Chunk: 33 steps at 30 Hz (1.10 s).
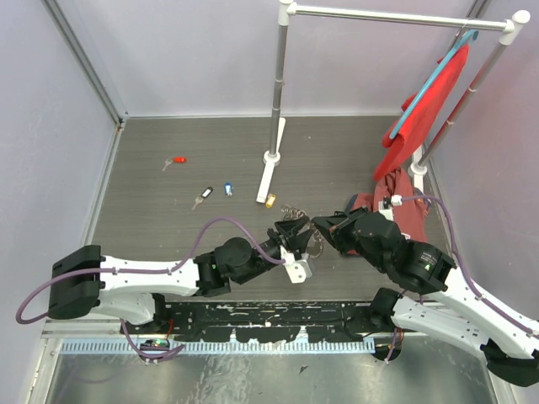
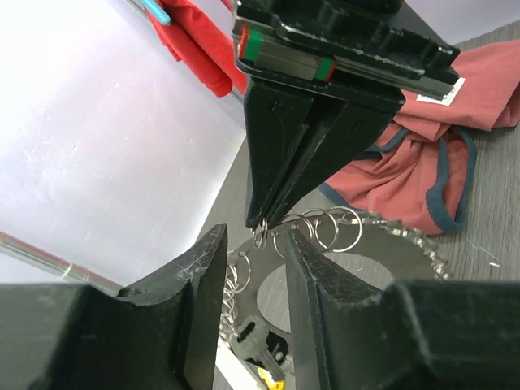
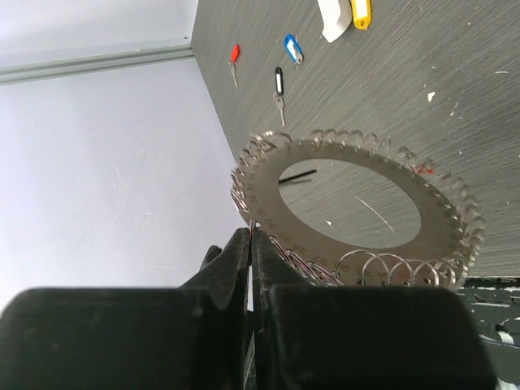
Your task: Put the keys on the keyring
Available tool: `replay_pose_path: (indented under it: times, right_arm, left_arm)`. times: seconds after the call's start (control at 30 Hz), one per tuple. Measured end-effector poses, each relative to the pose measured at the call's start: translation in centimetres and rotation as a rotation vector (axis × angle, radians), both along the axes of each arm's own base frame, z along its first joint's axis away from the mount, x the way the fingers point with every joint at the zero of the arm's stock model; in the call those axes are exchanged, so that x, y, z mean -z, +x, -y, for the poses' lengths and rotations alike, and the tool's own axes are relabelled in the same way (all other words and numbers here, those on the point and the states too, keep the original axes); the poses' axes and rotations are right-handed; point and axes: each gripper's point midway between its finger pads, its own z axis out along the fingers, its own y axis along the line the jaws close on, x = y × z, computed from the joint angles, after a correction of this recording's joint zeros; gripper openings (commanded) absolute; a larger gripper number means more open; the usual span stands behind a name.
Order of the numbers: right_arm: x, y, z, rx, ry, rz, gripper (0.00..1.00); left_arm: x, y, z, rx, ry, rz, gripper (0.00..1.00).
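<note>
The keyring [image 1: 313, 244] [image 3: 272, 195] is a flat grey ring fringed with small wire loops, held tilted above the table. My right gripper [image 1: 318, 225] [image 3: 252, 234] is shut on one loop at its rim. My left gripper [image 1: 296, 240] [image 2: 250, 236] faces it with fingers apart, the keyring [image 2: 382, 248] partly showing in the gap. A pale-headed key [image 2: 250, 335] shows low in that gap; I cannot tell whether anything touches it. On the table lie the red key [image 1: 178, 160], black key [image 1: 207, 193], blue key [image 1: 228, 189] and yellow key [image 1: 269, 199].
A white clothes rack [image 1: 278, 84] stands at the back, its foot [image 1: 268, 172] beside the yellow key. A red cloth [image 1: 425, 109] hangs from its rail and a red garment [image 2: 406, 162] lies crumpled behind my right arm. Pale walls close in on both sides.
</note>
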Motion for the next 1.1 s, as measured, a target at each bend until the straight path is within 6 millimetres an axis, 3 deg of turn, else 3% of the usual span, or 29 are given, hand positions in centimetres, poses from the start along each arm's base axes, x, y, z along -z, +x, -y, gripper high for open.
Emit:
replay_pose_path:
  times: [0.17, 0.33, 0.67, 0.9, 1.1]
  right_arm:
    - [-0.1, -0.1, -0.2, -0.014, 0.002, 0.002, 0.01]
    - [-0.1, -0.2, -0.3, -0.019, 0.002, 0.002, 0.01]
    - [-0.5, -0.1, -0.3, -0.019, 0.016, 0.014, 0.01]
    - [-0.7, 0.1, 0.0, -0.003, 0.021, 0.024, 0.01]
    - [-1.0, 0.1, 0.3, 0.004, 0.028, 0.033, 0.03]
  left_arm:
    - [0.5, 0.3, 0.2, -0.015, 0.013, 0.011, 0.38]
    - [0.7, 0.7, 0.3, -0.038, 0.023, 0.023, 0.24]
    - [0.6, 1.4, 0.1, -0.086, 0.005, 0.029, 0.21]
    - [0.6, 1.6, 0.5, -0.102, -0.002, 0.028, 0.00]
    - [0.4, 1.6, 0.7, -0.106, -0.012, 0.029, 0.00]
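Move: The right hand already pinches a small loop of the keyring at its fingertips. From the half-open left hand that loop lies about 2 cm ahead, 1 cm to the right and 1 cm lower. The keyring's big disc hangs under it, centred some 7 cm below the left hand and 1 cm ahead. On the table, about 23 cm down, the yellow key lies 17 cm ahead and 6 cm to the left, the red bag 10 cm ahead and 25 cm to the right. Forward by about 1.5 cm, and slightly down and to the right, the left hand eases in to the loop at the right fingertips, turning some 5 degrees counter-clockwise. Its fingers close in stages from half open to fully shut, pinching the loop's edge right against the other gripper's tips. The right hand keeps its pinch and rises about 1 cm. ##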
